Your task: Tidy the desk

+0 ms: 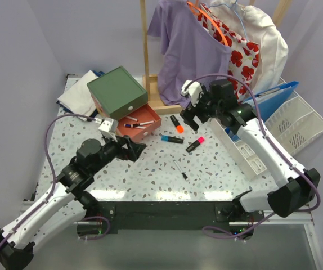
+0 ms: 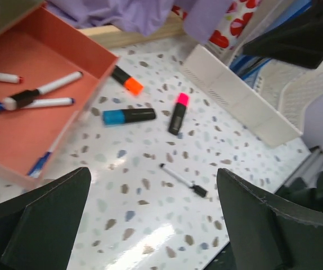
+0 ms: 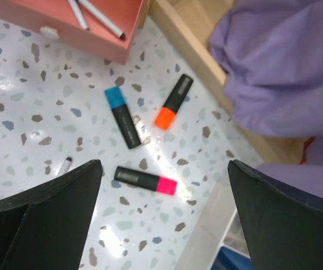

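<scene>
On the speckled white desk (image 1: 150,180) lie a pink-capped highlighter (image 1: 196,144), a blue-capped one (image 1: 172,138), an orange-capped one (image 1: 176,123) and a thin white marker (image 1: 180,169). An open salmon drawer (image 1: 150,117) of the green box (image 1: 117,91) holds several markers. My right gripper (image 1: 191,115) hangs open above the highlighters; in its wrist view the pink highlighter (image 3: 146,180) lies between and below the empty fingers. The left gripper (image 1: 136,147) stands open and empty just in front of the drawer, with the thin marker (image 2: 183,181) on the desk beyond it.
A long white tray (image 1: 243,149) and a white slotted file tray (image 1: 296,121) with a blue folder (image 1: 277,95) stand at the right. Behind them a wooden rack (image 1: 146,50) carries hanging clothes. A folded cloth (image 1: 77,93) lies at the back left.
</scene>
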`<action>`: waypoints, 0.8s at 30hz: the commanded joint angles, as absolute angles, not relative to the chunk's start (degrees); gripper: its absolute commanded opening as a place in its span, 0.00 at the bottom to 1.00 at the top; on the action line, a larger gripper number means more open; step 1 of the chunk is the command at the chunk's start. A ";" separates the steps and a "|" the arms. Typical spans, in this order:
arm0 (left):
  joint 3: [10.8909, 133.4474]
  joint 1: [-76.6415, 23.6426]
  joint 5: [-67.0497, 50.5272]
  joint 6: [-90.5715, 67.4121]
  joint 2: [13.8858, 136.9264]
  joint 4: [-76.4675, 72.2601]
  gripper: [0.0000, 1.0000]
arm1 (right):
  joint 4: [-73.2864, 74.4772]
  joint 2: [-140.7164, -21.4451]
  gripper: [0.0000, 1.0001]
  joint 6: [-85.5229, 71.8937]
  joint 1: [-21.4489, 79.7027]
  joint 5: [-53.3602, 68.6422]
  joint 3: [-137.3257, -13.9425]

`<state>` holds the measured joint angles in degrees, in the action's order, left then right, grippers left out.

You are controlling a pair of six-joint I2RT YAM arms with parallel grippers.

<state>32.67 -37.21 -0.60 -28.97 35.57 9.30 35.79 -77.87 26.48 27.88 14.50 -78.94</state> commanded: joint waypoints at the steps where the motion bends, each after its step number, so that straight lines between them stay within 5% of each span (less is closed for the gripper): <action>1: 31.99 -41.29 -9.67 -42.52 42.26 -2.28 1.00 | 31.22 -73.57 0.99 19.78 27.25 15.21 -69.90; 8: 39.19 -59.67 8.85 -54.38 60.34 -0.10 1.00 | 26.02 -67.06 0.99 13.89 16.62 19.25 -64.25; 13: 51.54 -66.53 21.08 -72.31 73.89 17.16 0.98 | 24.35 -65.65 0.99 13.45 15.65 15.74 -62.58; 19: 74.13 -67.24 27.07 -84.90 95.34 42.68 0.76 | 24.43 -64.95 0.99 13.45 15.56 15.64 -62.14; 24: 79.10 -67.32 25.40 -85.78 104.06 42.98 0.63 | 24.70 -64.25 0.99 13.62 15.56 15.12 -62.49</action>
<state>75.50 -67.22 22.41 -80.51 100.82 35.20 26.96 -66.13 14.37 15.68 15.99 -62.24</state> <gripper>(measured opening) 0.667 0.986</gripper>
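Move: The black-capped marker lies on the table about 19 cm to the left hand's right, level with it fore and aft and some 21 cm below. Cyan highlighter: about 15 cm ahead and 15 cm right of that hand; pink highlighter: roughly 13 cm ahead and 26 cm right; open drawer: straight ahead, around 18 cm. From the right hand the marker is about 12 cm back, 4 cm left and 25 cm down. Touching nothing yet, the left hand heads for the black-capped marker, swinging about 20 cm right while sinking some 13 cm, drawing back first and then easing partly forward. Its wrist tips the fingers steeply down and they narrow to about two-thirds open. The empty right hand clears off to the right, away from the drawer, dips and partly rises again, then holds still, open. ##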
